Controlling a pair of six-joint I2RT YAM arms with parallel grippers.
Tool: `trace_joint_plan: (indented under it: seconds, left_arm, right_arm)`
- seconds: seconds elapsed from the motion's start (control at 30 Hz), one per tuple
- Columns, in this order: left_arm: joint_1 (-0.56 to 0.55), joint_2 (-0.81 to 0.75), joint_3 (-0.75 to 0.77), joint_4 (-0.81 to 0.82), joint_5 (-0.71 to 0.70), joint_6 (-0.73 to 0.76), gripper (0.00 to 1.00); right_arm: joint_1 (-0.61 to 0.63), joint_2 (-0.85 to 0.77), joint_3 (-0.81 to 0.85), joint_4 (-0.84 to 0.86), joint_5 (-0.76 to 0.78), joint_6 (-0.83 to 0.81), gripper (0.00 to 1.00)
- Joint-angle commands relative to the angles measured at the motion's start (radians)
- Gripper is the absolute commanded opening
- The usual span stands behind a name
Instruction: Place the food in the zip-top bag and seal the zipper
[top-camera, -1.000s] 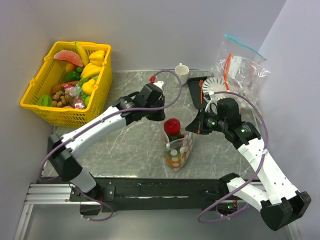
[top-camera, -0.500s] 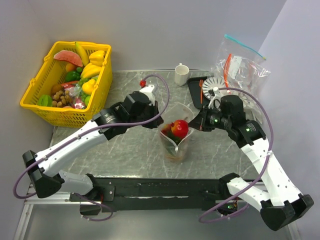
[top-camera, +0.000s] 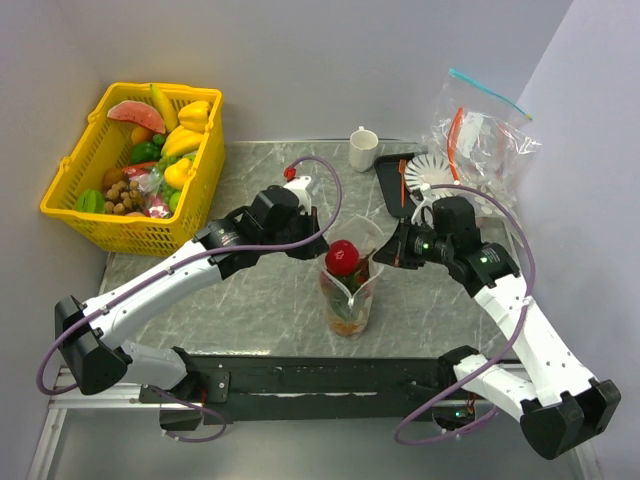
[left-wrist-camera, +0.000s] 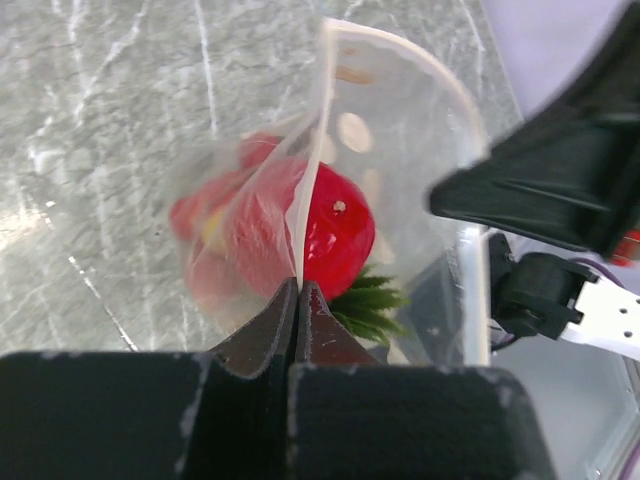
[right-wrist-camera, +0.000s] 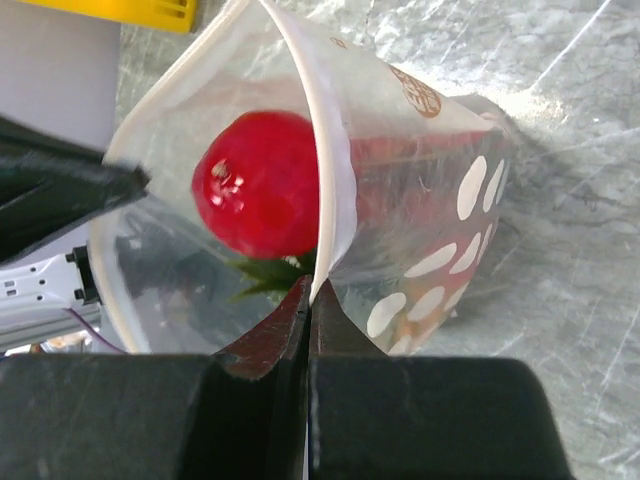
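The dotted zip-top bag (top-camera: 348, 296) hangs from both grippers above mid-table with its mouth open. A round red apple (top-camera: 343, 256) sits at the top inside it, also seen in the left wrist view (left-wrist-camera: 335, 232) and the right wrist view (right-wrist-camera: 262, 184). Green pineapple crown leaves (right-wrist-camera: 275, 270) show under the apple. My left gripper (left-wrist-camera: 298, 287) is shut on the left side of the pale zipper strip (left-wrist-camera: 308, 190). My right gripper (right-wrist-camera: 310, 288) is shut on the right side of the strip (right-wrist-camera: 325, 170). The strawberries show only as a red blur through the plastic.
A yellow basket (top-camera: 95, 215) of toy fruit stands at the back left. A white cup (top-camera: 363, 148) stands at the back. A dark tray (top-camera: 391, 181) with a white fan-shaped piece and spare clear bags (top-camera: 480, 135) lie at the back right.
The bag was pulled wider half a second ago; now both grippers have drawn closer, the mouth is narrower and the apple sits upright at the top.
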Motion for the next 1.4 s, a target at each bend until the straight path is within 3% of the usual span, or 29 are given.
trace_joint_plan:
  seconds: [0.0,0.33,0.47,0.6,0.8,0.87,1.0,1.2,1.37]
  left_arm:
    - [0.001,-0.01,-0.006,0.076,0.057,0.011,0.01]
    - [0.06,0.0,0.062,0.061,0.112,0.045,0.01]
    - [0.077,0.033,0.071,0.131,0.251,0.007,0.01]
    - [0.077,0.084,0.167,0.122,0.31,-0.011,0.01]
    - [0.066,0.13,0.027,0.338,0.426,-0.126,0.01]
    - [0.06,0.162,-0.009,0.389,0.434,-0.145,0.01]
    - [0.055,0.199,0.008,0.338,0.427,-0.113,0.01]
    - [0.054,0.139,0.055,0.271,0.338,-0.048,0.08]
    - [0.055,0.156,0.082,0.242,0.365,-0.027,0.02]
  right_arm:
    - [-0.001,0.01,-0.058,0.108,-0.032,0.032,0.0]
    - [0.003,-0.021,0.04,0.063,-0.046,0.053,0.0]
    - [0.032,-0.024,0.01,0.138,-0.092,0.113,0.0]
    - [0.06,0.016,0.082,0.139,-0.103,0.131,0.0]
    - [0.131,0.076,0.088,0.209,-0.077,0.165,0.0]
    - [0.143,0.094,0.034,0.243,-0.084,0.18,0.0]
    - [0.158,0.113,0.003,0.254,-0.072,0.181,0.0]
    - [0.16,0.062,0.028,0.197,0.0,0.156,0.0]
    - [0.16,0.01,-0.018,0.211,0.0,0.179,0.04]
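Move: The bag's open mouth lies between the hands, its middle about 6 cm right and 1 cm back of the left hand, level in height; from the right hand, some 6 cm left and 1 cm ahead. In the bag, the red fruit sits 4 cm right, 3 cm back and 7 cm below the left hand, with the pineapple leaves roughly 8 cm right, 5 cm back and 9 cm below it. From the right hand, the fruit is about 8 cm left, level fore and aft, 7 cm down. The bag's opposite rims, still pinched one in each hand, are brought together: after hovering, with a brief 2 cm dip and return by the right hand, the left goes about 6 cm right while the right goes some 5 cm left. Both rise between them, drop sharply past their starting height and come partly back up, tilting slightly; the left also turns clockwise. ##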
